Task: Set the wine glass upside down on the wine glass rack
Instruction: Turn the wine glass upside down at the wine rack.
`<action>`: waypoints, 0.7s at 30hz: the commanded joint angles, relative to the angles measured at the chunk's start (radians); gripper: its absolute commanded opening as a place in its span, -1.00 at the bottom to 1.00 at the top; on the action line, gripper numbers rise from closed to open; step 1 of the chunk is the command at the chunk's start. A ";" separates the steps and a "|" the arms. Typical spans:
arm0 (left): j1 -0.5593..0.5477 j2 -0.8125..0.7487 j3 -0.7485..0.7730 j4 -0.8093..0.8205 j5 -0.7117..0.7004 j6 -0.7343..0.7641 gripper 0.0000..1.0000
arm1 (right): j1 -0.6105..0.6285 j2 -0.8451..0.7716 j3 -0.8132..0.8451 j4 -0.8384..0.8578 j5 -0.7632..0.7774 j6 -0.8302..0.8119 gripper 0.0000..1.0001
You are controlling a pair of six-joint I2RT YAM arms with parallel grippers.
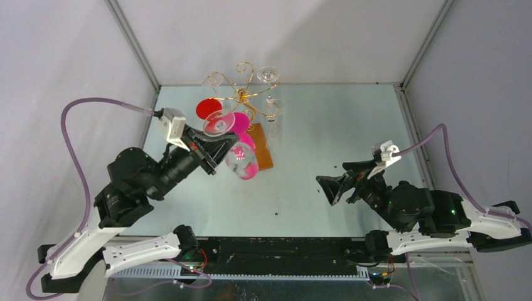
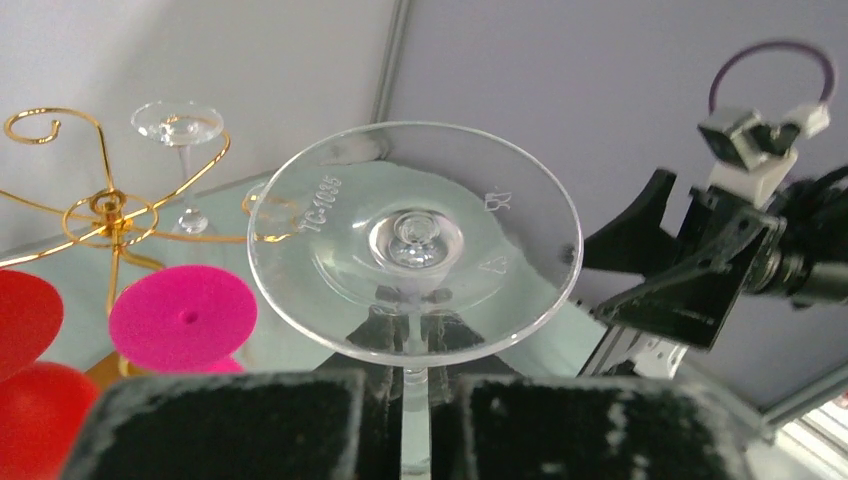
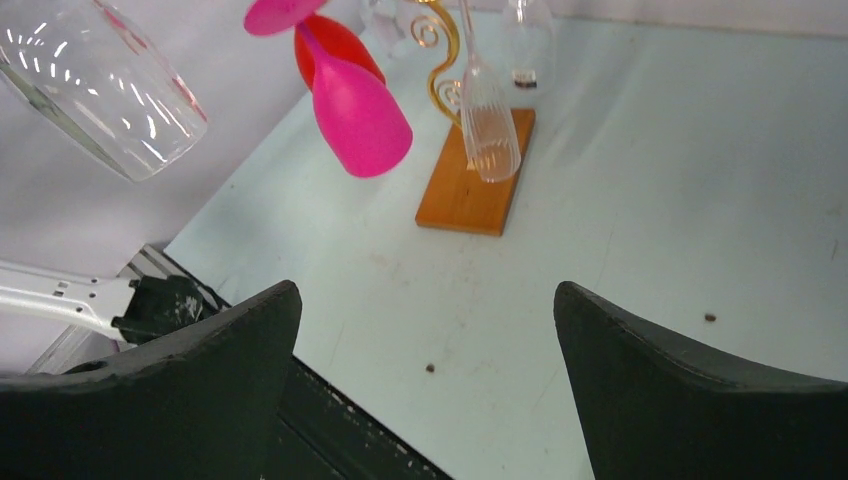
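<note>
My left gripper [image 1: 212,148] [image 2: 415,405] is shut on the stem of a clear wine glass [image 2: 415,240], held with its round foot [image 1: 218,123] up and its bowl [image 3: 100,85] hanging below. The glass hovers just left of the wine glass rack [image 1: 241,95], a gold wire stand [image 2: 105,205] on a brown wooden base [image 3: 470,190]. The foot is level with the rack's scroll arms and apart from them. My right gripper [image 1: 332,188] [image 3: 428,330] stands open over the table at the right, with nothing between its fingers.
A pink glass [image 3: 355,110] and a red glass [image 1: 207,108] hang upside down on the rack's near left side. Clear glasses [image 1: 268,74] [image 3: 490,130] hang on some of its other arms. Grey walls close in the table on the left, back and right.
</note>
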 commanded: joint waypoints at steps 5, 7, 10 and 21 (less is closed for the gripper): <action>-0.004 -0.119 -0.143 -0.004 0.104 0.161 -1.00 | -0.034 0.018 -0.022 -0.149 -0.109 0.226 0.99; -0.004 -0.156 -0.195 0.013 0.140 0.173 -1.00 | -0.041 0.019 -0.049 -0.118 -0.162 0.235 0.99; -0.005 -0.203 -0.271 0.010 0.199 0.188 -1.00 | -0.056 0.025 -0.082 -0.070 -0.224 0.239 0.99; -0.005 -0.267 -0.476 -0.028 0.270 0.224 -1.00 | -0.178 0.076 -0.120 0.035 -0.488 0.260 0.99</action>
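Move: The inverted clear wine glass is already pinched by its stem in the left gripper. From there the wine rack stands about 28 cm ahead and 4 to the right, its middle some 26 cm lower. On it hang the pink glass, about 20 cm ahead and 2 right, the red one, 26 ahead and 6 left, and a clear one, 27 ahead and 13 right, all roughly 25 cm below. From the right hand the rack lies some 31 cm ahead, 28 left and 15 below. Lower the left gripper about 16 cm in front of the rack, easing a little back, and keep the fingers shut on the stem; dip the fingertips some 20 degrees and swing them clockwise to set the glass more upright. Meanwhile sink the empty, open right hand about 7 cm, drifting left and slightly back as it tips down. ##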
